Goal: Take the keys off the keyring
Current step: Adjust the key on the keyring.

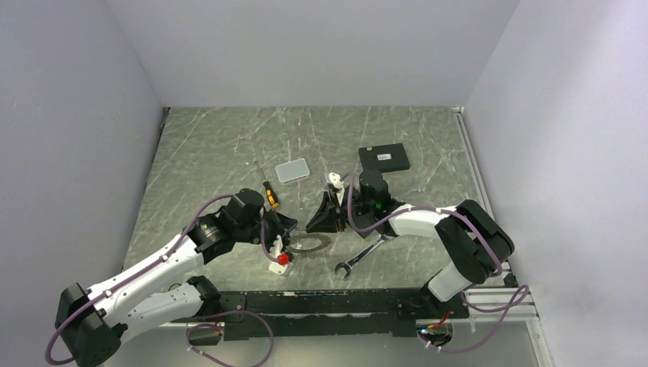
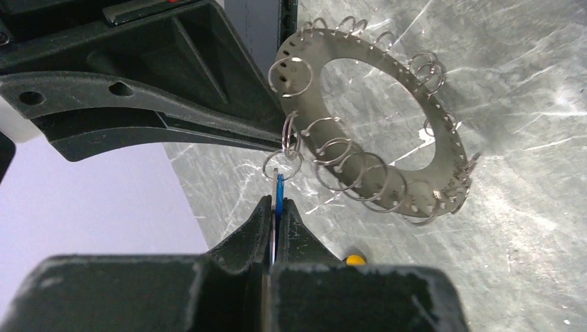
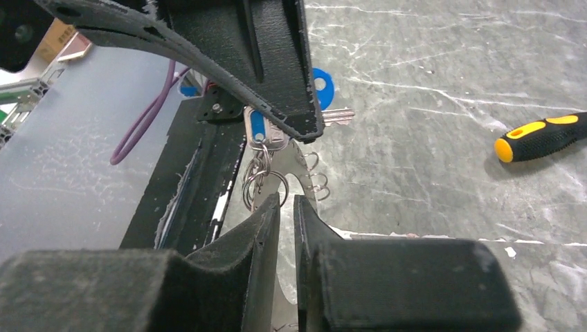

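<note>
The keyring [image 2: 313, 63] [image 1: 313, 245] is a flat grey metal ring plate, punched with holes and hung with several small wire split rings. It hangs tilted above the table, between both arms. My left gripper [image 2: 278, 200] is shut on a thin blue-tagged key [image 2: 280, 184] that hangs from one split ring. My right gripper [image 3: 286, 200] has its jaws a narrow gap apart, with nothing held between them. In the right wrist view the blue tag [image 3: 257, 127] shows under the left fingers [image 3: 228, 55]. A second blue-headed key [image 3: 322, 88] shows behind them.
A silver open-ended wrench [image 1: 359, 258] lies right of the ring. A yellow-and-black screwdriver [image 1: 270, 195] lies just behind the left gripper [image 1: 286, 228]. A pale grey pad [image 1: 293, 170] and a black flat rectangle [image 1: 383, 158] sit farther back. Grey walls close in on both sides.
</note>
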Available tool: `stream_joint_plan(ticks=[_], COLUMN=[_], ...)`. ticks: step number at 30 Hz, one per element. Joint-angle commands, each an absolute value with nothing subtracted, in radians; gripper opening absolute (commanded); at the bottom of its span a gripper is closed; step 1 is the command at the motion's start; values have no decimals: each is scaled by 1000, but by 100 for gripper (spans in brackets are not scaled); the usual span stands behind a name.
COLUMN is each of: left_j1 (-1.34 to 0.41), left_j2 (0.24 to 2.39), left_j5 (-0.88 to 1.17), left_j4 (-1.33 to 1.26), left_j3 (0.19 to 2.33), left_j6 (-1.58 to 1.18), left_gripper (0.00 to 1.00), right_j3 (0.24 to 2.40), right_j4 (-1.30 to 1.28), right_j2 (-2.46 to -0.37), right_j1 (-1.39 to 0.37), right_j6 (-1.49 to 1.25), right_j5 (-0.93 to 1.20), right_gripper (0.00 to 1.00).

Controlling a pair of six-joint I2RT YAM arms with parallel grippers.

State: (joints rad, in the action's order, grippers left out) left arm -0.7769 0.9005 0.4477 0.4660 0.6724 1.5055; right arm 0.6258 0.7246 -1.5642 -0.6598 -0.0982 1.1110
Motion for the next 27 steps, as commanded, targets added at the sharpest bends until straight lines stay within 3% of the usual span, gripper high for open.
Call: stream_joint_plan(ticks=[1,12,18,27], left_j1=[-782,-781,-781,-782], left_j2=[907,906,911,900], left_j5=[478,519,559,585], left_j4=[455,477,524,549], left_j3=[727,771,798,785], left_j6=[1568,1613,1669,1743], left_gripper=[0,0,0,0], right_j3=[620,708,819,912], right_j4=[710,455,127,-127], right_j2=[-1516,-1461,-1445,-1432], right_j1=[-667,-667,-672,-677], right_j6=[-19,159,437,654], right_j5=[1175,1208,1196,1204], right_gripper=[22,34,37,39])
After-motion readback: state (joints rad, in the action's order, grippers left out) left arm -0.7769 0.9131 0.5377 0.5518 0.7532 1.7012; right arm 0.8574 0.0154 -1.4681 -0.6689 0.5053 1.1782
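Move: The left hand already pinches the blue and silver keys, with the keyring hanging from them: the plate's middle is about 4 cm below, 3 cm right and 1 cm back of this hand. For the right hand, fingers just parted, the plate hangs straight under, about 4 cm down. The screwdriver lies some 13 cm ahead, 9 cm left of the left hand. The wrench is about 14 cm right and 4 cm back of the right hand, both tools some 15 cm lower. Keeping its pinch on the keys, the left hand carries them up about 2.5 cm with the keyring hanging below, edging right and, late on, back, while turning some 10 degrees clockwise. The right hand's slightly parted fingers open to over a third beside the small rings; the hand eases back, then partly forward again, and rises about 2 cm alongside, rolling some 15 degrees. ##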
